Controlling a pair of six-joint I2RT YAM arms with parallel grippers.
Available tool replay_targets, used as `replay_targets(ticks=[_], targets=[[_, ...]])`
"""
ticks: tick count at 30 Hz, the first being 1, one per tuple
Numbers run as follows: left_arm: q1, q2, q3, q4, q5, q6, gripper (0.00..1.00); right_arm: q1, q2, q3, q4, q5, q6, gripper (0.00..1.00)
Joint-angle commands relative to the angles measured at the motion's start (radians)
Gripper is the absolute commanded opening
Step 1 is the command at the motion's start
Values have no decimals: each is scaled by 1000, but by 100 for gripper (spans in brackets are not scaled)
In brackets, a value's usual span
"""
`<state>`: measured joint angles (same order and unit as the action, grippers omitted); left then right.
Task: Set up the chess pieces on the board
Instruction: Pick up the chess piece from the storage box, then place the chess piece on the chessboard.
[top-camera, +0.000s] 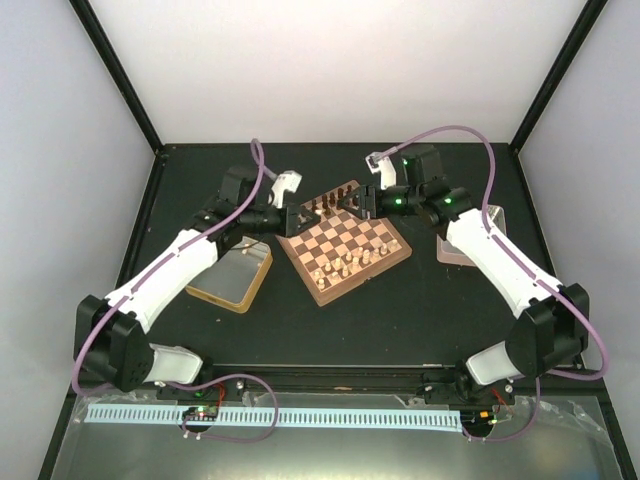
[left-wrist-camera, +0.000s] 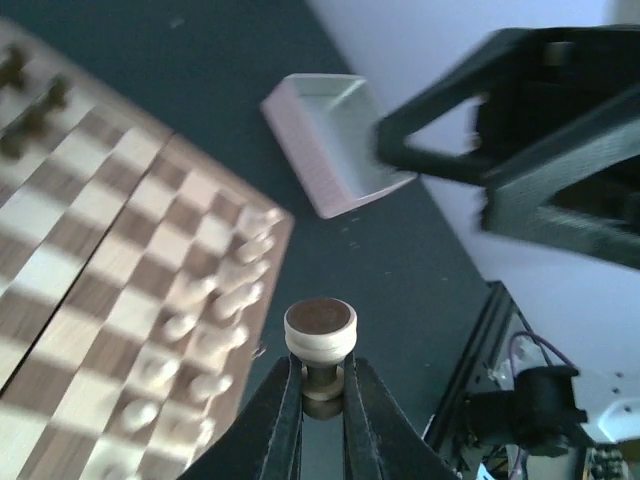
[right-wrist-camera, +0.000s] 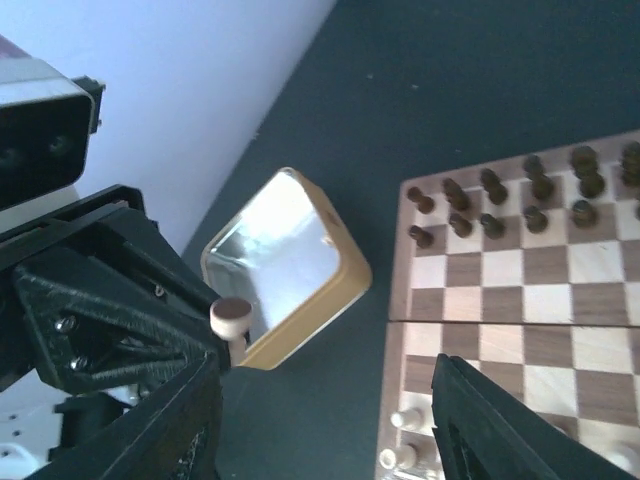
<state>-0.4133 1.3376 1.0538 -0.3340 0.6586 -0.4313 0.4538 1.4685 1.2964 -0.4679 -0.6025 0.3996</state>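
The board (top-camera: 345, 240) lies at an angle in the middle of the table. Dark chess pieces (top-camera: 325, 207) line its far side and pale ones (top-camera: 352, 262) its near side. My left gripper (left-wrist-camera: 322, 378) is shut on the stem of a pale cream piece (left-wrist-camera: 320, 330), whose round brown-felted base faces the camera. It hangs over the far side of the board, near the dark pieces. My right gripper (right-wrist-camera: 320, 430) is open and empty, just across from the left gripper (right-wrist-camera: 110, 320) and its piece (right-wrist-camera: 230, 318), above the board's edge (right-wrist-camera: 520, 300).
A tan tray (top-camera: 232, 275) with a shiny bottom lies left of the board and shows again as the tan tray (right-wrist-camera: 285, 265) in the right wrist view. A pale pink tray (left-wrist-camera: 335, 140) sits right of the board, partly under the right arm (top-camera: 490, 255).
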Motion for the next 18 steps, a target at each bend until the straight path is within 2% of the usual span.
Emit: replay_targets(ticks=[1,5,10,18], targets=[[-59,35,94,105,119,102,2,2,-26,40,13,-115,-3,59],[-100,76,127,135,148,116,1,2,-27,57,-56,-116,-24,59],[-133,111,170,122,145,134,1,2,-26,57,-98,-155,-40,52],[-143,102,170,151,119,129,1,1,-14,51,-150,-188,-56,28]])
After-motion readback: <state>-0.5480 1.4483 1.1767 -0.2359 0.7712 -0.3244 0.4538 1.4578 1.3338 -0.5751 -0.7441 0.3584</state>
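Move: The white chess piece is already pinched in the left hand. The right hand's open fingers, where it is taken, lie about 9 cm to the left hand's right, 2 cm ahead and 3 cm higher. From the right hand the piece is some 8 cm left, 2 cm back and 3 cm below. Counted from the left hand, the row of white pieces stands roughly 12 cm right, 1 cm ahead and 18 cm below; the board's centre is about 9 cm right, 7 cm ahead and 20 cm below. The white piece, base foremost, is carried by the left hand about 7 cm to the right and some 3 cm up, in between the right hand's fingers, swinging clockwise and easing to a stop. Meanwhile the right hand draws back about 3 cm, turns slightly counter-clockwise and rises a little, then partly closes its fingers around the base; the left keeps its grip. ##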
